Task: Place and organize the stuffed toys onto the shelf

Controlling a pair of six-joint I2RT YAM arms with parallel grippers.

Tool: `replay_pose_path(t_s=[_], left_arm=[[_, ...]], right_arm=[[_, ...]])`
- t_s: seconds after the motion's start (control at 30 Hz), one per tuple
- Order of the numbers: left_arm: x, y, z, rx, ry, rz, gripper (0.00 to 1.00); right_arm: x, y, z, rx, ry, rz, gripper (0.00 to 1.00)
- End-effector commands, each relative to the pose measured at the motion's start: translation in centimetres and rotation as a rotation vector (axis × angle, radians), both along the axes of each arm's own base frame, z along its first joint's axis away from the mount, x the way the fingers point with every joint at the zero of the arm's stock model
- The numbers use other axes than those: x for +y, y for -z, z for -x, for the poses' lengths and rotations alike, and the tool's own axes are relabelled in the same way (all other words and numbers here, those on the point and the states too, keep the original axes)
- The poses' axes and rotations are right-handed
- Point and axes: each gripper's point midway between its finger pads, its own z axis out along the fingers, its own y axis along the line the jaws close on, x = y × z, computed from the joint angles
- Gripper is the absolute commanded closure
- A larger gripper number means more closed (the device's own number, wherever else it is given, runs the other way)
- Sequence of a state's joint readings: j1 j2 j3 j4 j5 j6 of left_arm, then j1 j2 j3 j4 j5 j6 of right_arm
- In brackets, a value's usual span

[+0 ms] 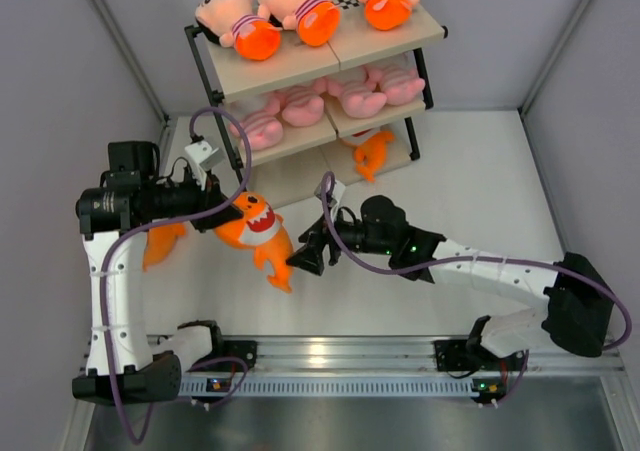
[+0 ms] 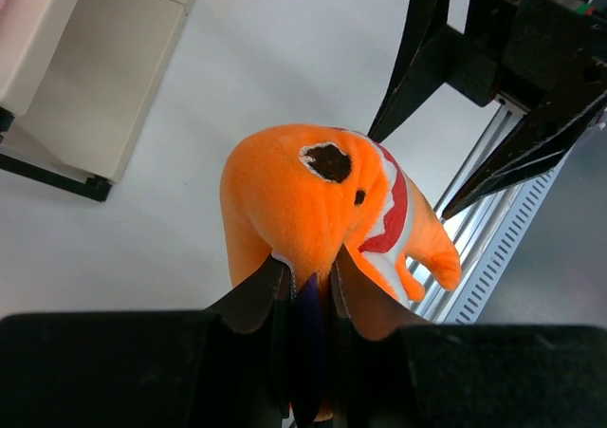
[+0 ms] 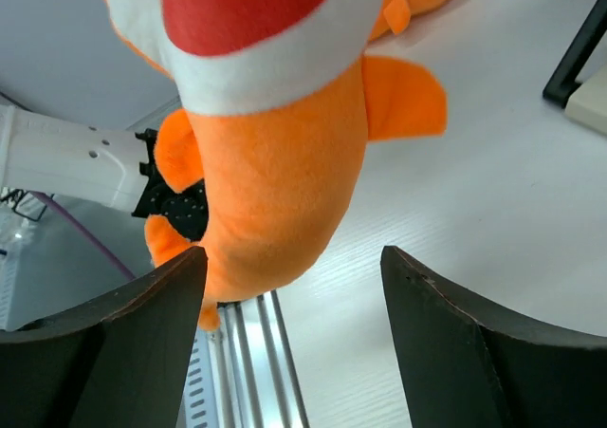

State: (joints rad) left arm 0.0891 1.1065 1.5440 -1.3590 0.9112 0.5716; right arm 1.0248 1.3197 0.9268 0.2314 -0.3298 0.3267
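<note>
My left gripper (image 1: 230, 216) is shut on the back of an orange shark (image 1: 258, 233) and holds it above the table; in the left wrist view the fingers (image 2: 258, 295) pinch its plush (image 2: 303, 191). My right gripper (image 1: 302, 259) stands open just right of the shark's tail, with the shark's belly (image 3: 275, 162) beyond its fingertips and not gripped. The shelf (image 1: 300, 66) carries three peach-headed dolls (image 1: 240, 21) on top, pink animals (image 1: 365, 91) on the middle board, and another orange shark (image 1: 372, 153) lower down.
A further orange shark (image 1: 160, 243) lies on the table behind the left arm. The shelf's lowest board (image 2: 104, 58) is close ahead of the left wrist. The metal rail (image 1: 330, 356) runs along the near edge. Grey walls enclose the table.
</note>
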Motion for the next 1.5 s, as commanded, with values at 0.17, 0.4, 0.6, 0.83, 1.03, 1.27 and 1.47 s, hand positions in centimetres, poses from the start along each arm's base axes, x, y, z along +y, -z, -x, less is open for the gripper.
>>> replay_pose_path(t_s=[0.17, 0.4, 0.6, 0.83, 1.03, 1.27, 1.47], left_arm=[[-0.1, -1.4, -0.6, -0.066, -0.007, 0.015, 1.0], [0.3, -1.1, -0.7, -0.066, -0.03, -0.009, 1.0], [3.3, 1.1, -2.0, -0.036, -0.178, -0.161, 0.18], [6.9, 3.1, -2.5, -0.014, -0.312, -0.33, 0.04], [8.0, 3.5, -3.0, -0.026, -0.348, -0.379, 0.03], [9.1, 5.2, -3.2, 0.02, -0.372, -0.437, 0.03], [9.3, 5.4, -3.7, 0.029, -0.371, -0.451, 0.03]], right_arm=[[3.1, -2.6, 1.6, 0.185, -0.1, -0.252, 0.33], [4.5, -2.0, 0.0, 0.215, -0.049, -0.265, 0.87], [0.9, 4.3, -4.5, 0.307, 0.252, -0.076, 1.0], [-6.8, 13.7, -8.2, 0.4, 0.6, 0.154, 1.0], [-10.4, 11.9, -16.7, 0.215, 0.807, 0.176, 1.0], [-9.3, 12.2, -24.8, 0.197, 0.878, 0.22, 1.0], [-6.9, 12.6, -28.9, 0.182, 0.881, 0.211, 1.0]])
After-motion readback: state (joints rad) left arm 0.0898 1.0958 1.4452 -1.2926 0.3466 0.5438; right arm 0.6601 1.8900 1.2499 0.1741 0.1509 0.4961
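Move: The orange shark, held by its head in the left fingers, has its middle about 8 cm left, 3 cm ahead and 3 cm above the open right hand, its tail nearest that hand. From the left hand it lies some 7 cm right, 2 cm back and 3 cm lower. The free spot on the bottom shelf is roughly 32 cm ahead, 5 cm right and 15 cm below the right hand, with the shelved shark about 11 cm right of it. The right hand slips about 4 cm left and a little down, pinches the shark's lower body by the tail, and at once the left fingers open wide and let go, that hand drawing off some 9 cm left and 6 cm down. Keeping its pinch, the right hand swings the shark down and to the right, then forward about 27 cm in all towards the bottom shelf, turning some 50 degrees clockwise so the fingers come to point mostly forward and bring it in head first, left of the shelved shark. ##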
